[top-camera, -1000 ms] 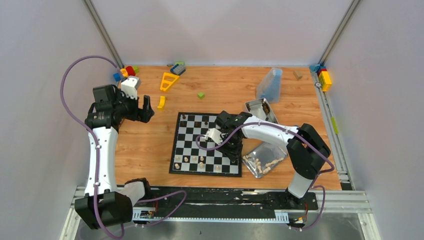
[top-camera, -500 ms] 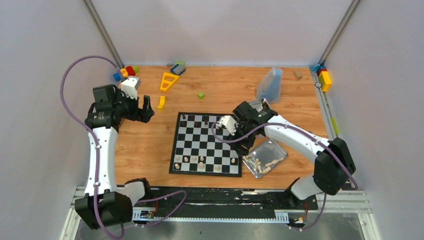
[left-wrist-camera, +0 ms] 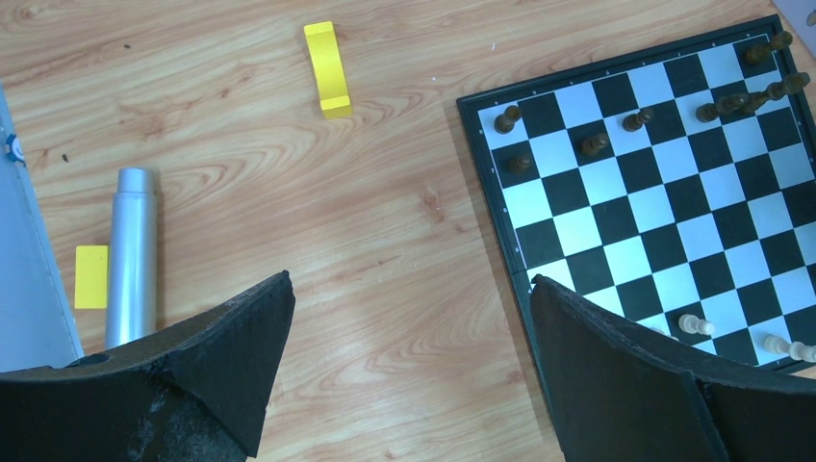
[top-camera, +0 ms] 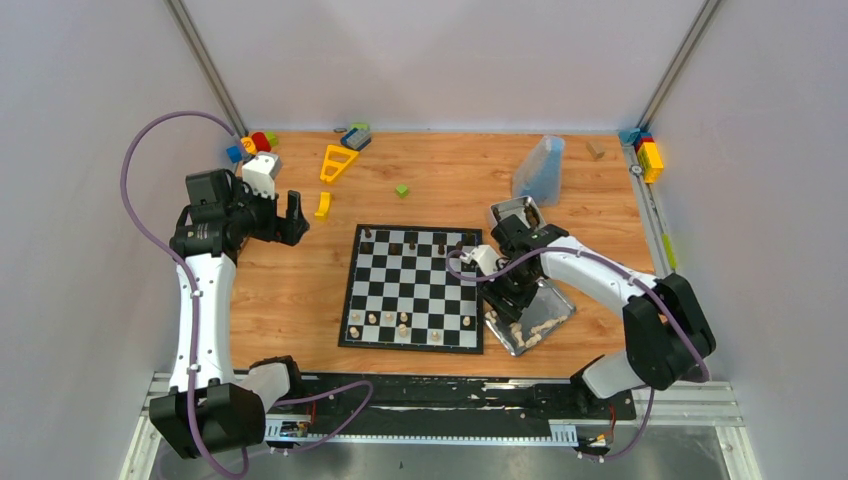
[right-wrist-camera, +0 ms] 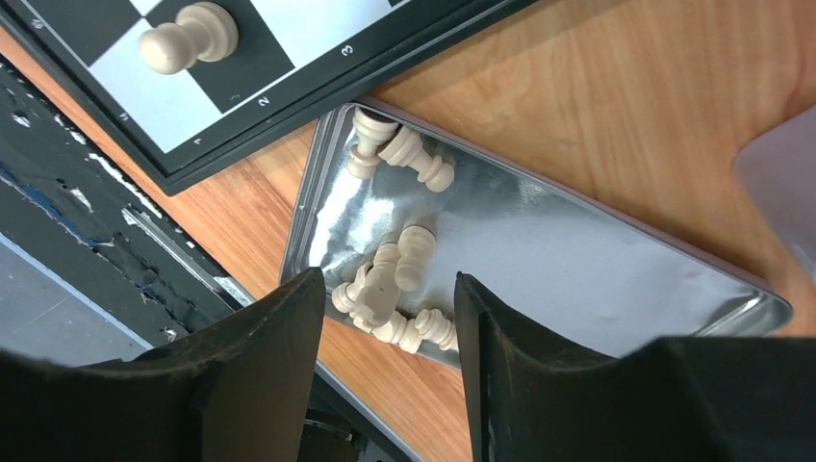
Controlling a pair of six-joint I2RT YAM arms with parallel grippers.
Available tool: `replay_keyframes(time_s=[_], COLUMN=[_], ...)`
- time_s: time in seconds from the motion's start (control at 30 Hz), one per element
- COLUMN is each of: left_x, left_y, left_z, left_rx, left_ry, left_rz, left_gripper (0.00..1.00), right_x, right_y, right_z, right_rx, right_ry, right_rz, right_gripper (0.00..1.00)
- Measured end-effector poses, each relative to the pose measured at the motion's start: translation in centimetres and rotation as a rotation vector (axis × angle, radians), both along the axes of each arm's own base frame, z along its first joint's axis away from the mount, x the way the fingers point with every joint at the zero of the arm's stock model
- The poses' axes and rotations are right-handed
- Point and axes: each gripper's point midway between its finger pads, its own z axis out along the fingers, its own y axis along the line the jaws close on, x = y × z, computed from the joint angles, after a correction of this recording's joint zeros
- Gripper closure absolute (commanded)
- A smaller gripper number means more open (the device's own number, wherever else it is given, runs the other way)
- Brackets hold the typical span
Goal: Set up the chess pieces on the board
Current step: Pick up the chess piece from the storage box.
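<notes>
The board [top-camera: 411,287] lies mid-table with dark chess pieces [top-camera: 398,246] along its far rows and cream ones [top-camera: 386,319] along the near row. More cream pieces [right-wrist-camera: 398,266] lie heaped in a shiny metal tray [right-wrist-camera: 587,265] right of the board. My right gripper [right-wrist-camera: 387,279] hovers open just above that heap, holding nothing; in the top view the right gripper [top-camera: 511,301] is over the tray's [top-camera: 553,302] near-left part. My left gripper [left-wrist-camera: 410,281] is wide open and empty above bare wood left of the board [left-wrist-camera: 664,207]. In the top view the left gripper [top-camera: 294,218] is well left of the board.
A second metal tray [top-camera: 519,214] and a translucent blue container [top-camera: 540,170] stand behind the right arm. A yellow block [left-wrist-camera: 327,69] and a silver cylinder [left-wrist-camera: 132,252] lie near my left gripper. Toy blocks [top-camera: 252,145] sit in the far corners, and a green cube [top-camera: 401,190] behind the board.
My right arm has swung right, from over the board's near-right squares to above the tray, and its jaws have opened. A cream piece shows where it was. The left arm has not moved.
</notes>
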Motion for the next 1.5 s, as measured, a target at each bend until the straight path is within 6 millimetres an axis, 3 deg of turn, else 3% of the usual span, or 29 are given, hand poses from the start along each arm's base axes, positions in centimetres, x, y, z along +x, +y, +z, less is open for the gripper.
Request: replay_keyframes(time_s=[0.23, 0.93, 1.33, 1.5], left_x=[0.0, 0.0, 0.0, 0.0], left_y=[0.0, 0.0, 0.0, 0.0], left_z=[0.0, 0.0, 0.0, 0.0], left_rx=[0.0, 0.0, 0.0, 0.0], left_ry=[0.0, 0.0, 0.0, 0.0], left_rz=[0.0, 0.0, 0.0, 0.0], left_gripper=[0.0, 0.0, 0.0, 0.0], right_x=[-0.4, -0.2, 2.1, 3.3], right_y=[-0.6, -0.7, 1.0, 2.7], right_z=[-1.6, -2.1, 0.0, 2.4], right_rx=[-0.044, -0.057, 0.001, 0.058], right_ry=[0.05, 0.057, -0.009, -0.039], right_rz=[-0.008, -0.011, -0.01, 0.007], right_gripper=[0.54, 0.91, 0.95, 0.94])
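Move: Just under the right hand's half-open fingers, about 2 cm below and 1 cm to the right, lies a pale chess piece in the metal tray. Two more pale pieces lie in the tray's left corner, 4 cm left and 2 cm ahead; a pale cluster lies 3 cm back and 3 cm right. One pale piece stands on the board 9 cm left, level with the hand. From the left hand, the target is some 46 cm right, 12 cm back, 20 cm lower. Sinking about 2 cm into the tray with a slight drift right, the right hand nearly stops and shuts its half-open fingers on the pale piece, pinching it between the fingertips. With its grip kept, it then climbs roughly 4.5 cm while heading forward and left some 3.5 cm each, out of the tray towards the board, the fingers staying pointed down. ##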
